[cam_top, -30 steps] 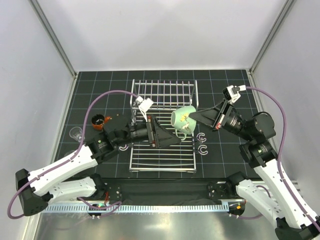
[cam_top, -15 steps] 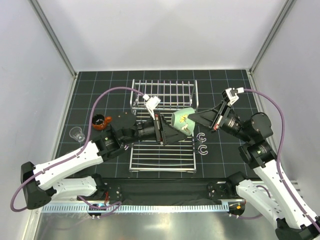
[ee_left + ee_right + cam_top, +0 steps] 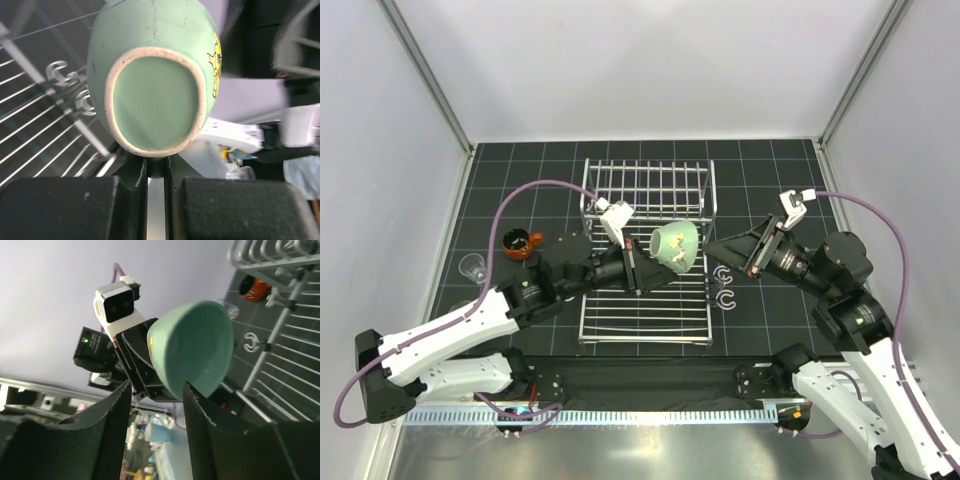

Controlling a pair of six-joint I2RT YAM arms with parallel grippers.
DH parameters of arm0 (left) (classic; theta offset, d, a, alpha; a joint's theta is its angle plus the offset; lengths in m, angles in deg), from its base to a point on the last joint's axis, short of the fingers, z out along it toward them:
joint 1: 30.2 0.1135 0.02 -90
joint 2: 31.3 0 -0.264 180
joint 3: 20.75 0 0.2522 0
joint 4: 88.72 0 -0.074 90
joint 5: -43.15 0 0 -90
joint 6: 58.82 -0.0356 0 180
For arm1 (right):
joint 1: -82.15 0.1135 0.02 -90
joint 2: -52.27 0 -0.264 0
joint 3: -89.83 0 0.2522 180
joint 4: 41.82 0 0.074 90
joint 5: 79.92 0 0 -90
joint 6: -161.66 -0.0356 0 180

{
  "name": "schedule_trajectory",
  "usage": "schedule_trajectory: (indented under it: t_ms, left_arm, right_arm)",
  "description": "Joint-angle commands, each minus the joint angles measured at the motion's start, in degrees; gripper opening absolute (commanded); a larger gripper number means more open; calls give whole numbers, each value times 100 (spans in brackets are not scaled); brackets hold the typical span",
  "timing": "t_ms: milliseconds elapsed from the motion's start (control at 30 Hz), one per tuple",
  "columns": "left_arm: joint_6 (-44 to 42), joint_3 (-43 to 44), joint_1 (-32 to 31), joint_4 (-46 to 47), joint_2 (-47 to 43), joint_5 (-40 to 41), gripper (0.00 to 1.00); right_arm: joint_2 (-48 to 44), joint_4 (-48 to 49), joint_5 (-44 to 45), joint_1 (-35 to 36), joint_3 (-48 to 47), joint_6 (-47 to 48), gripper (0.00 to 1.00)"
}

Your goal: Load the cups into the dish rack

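The mint-green mug hangs tilted above the dish rack, its base facing the left wrist camera. My left gripper is shut on its handle, which sits pinched between the pads. My right gripper stands open just right of the mug. The mug's open mouth lies beyond the right fingertips, with nothing between them. The orange-brown mug and the small clear glass stand on the black mat left of the rack.
Two white C-shaped hooks are fixed to the rack's right edge. The rack's upright barred section rises at the back. White walls close in the gridded mat on three sides.
My left gripper has shut on the mug's handle. My right gripper has let go of the mug, opened and drawn back to the right. The mug has tipped over a little leftward.
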Motion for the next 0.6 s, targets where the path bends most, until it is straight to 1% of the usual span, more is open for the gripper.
schedule_trajectory:
  t_ms: [0, 33, 67, 100, 133, 167, 267, 333, 433, 467, 533, 567]
  left_arm:
    - [-549, -150, 22, -786, -465, 817, 1]
    - [-638, -289, 22, -954, -536, 941, 0]
    - [-725, -378, 22, -1269, -597, 1030, 0]
    - [-926, -474, 22, -1403, -659, 1413, 0]
    - [-998, -545, 22, -1508, -721, 1513, 0]
    - [-1094, -728, 13, -1614, -747, 1610, 0]
    - [-1210, -1046, -4, -1615, -774, 1909, 0]
    - [-1288, -1073, -30, -1615, -617, 2180, 0]
    - [-1350, -854, -57, -1754, 77, 2401, 0]
    - [-1359, -732, -66, -1834, 540, 2506, 0]
    - [-1385, -389, -144, -1887, 938, 2665, 0]
    - [-1403, -274, -241, -1957, 1175, 2883, 0]
  right_arm:
    - [39, -2462, 674, 38, -821, 1788, 50]
    - [65, -2827, 1180, 38, -953, 2078, 51]
    - [74, -3144, 1429, 29, -1198, 2516, 51]
    - [48, -3634, 1649, 38, -1287, 2712, 51]
    - [13, -3805, 1982, 38, -1349, 2853, 51]
    - [-74, -3980, 2072, 29, -1384, 3046, 51]
    - [-198, -4070, 2152, 29, -1254, 3197, 51]
    - [-216, -4158, 2126, 29, -1183, 3294, 51]
    - [-233, -4202, 2056, 29, -1034, 3320, 51]
    - [-242, -4167, 2003, 38, -972, 3303, 51]
    - [-277, -4140, 1959, 38, -928, 3224, 51]
    - [-321, -4114, 1968, 29, -937, 3189, 51]
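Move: The left hand already holds the green cup; the dish rack's open floor, where it is headed, has its middle about 9 cm ahead, 5 cm to the left and 28 cm below. From that hand, the raised rear shelf stands some 25 cm ahead and 5 cm left, the right-side hooks 6 cm ahead and 12 cm right. From the empty right hand, the rack floor is about 7 cm ahead, 13 cm left and 33 cm down. Left lowers the held cup some 20 cm and leftward towards the rack, fingers tipping down; right retreats down-right. ##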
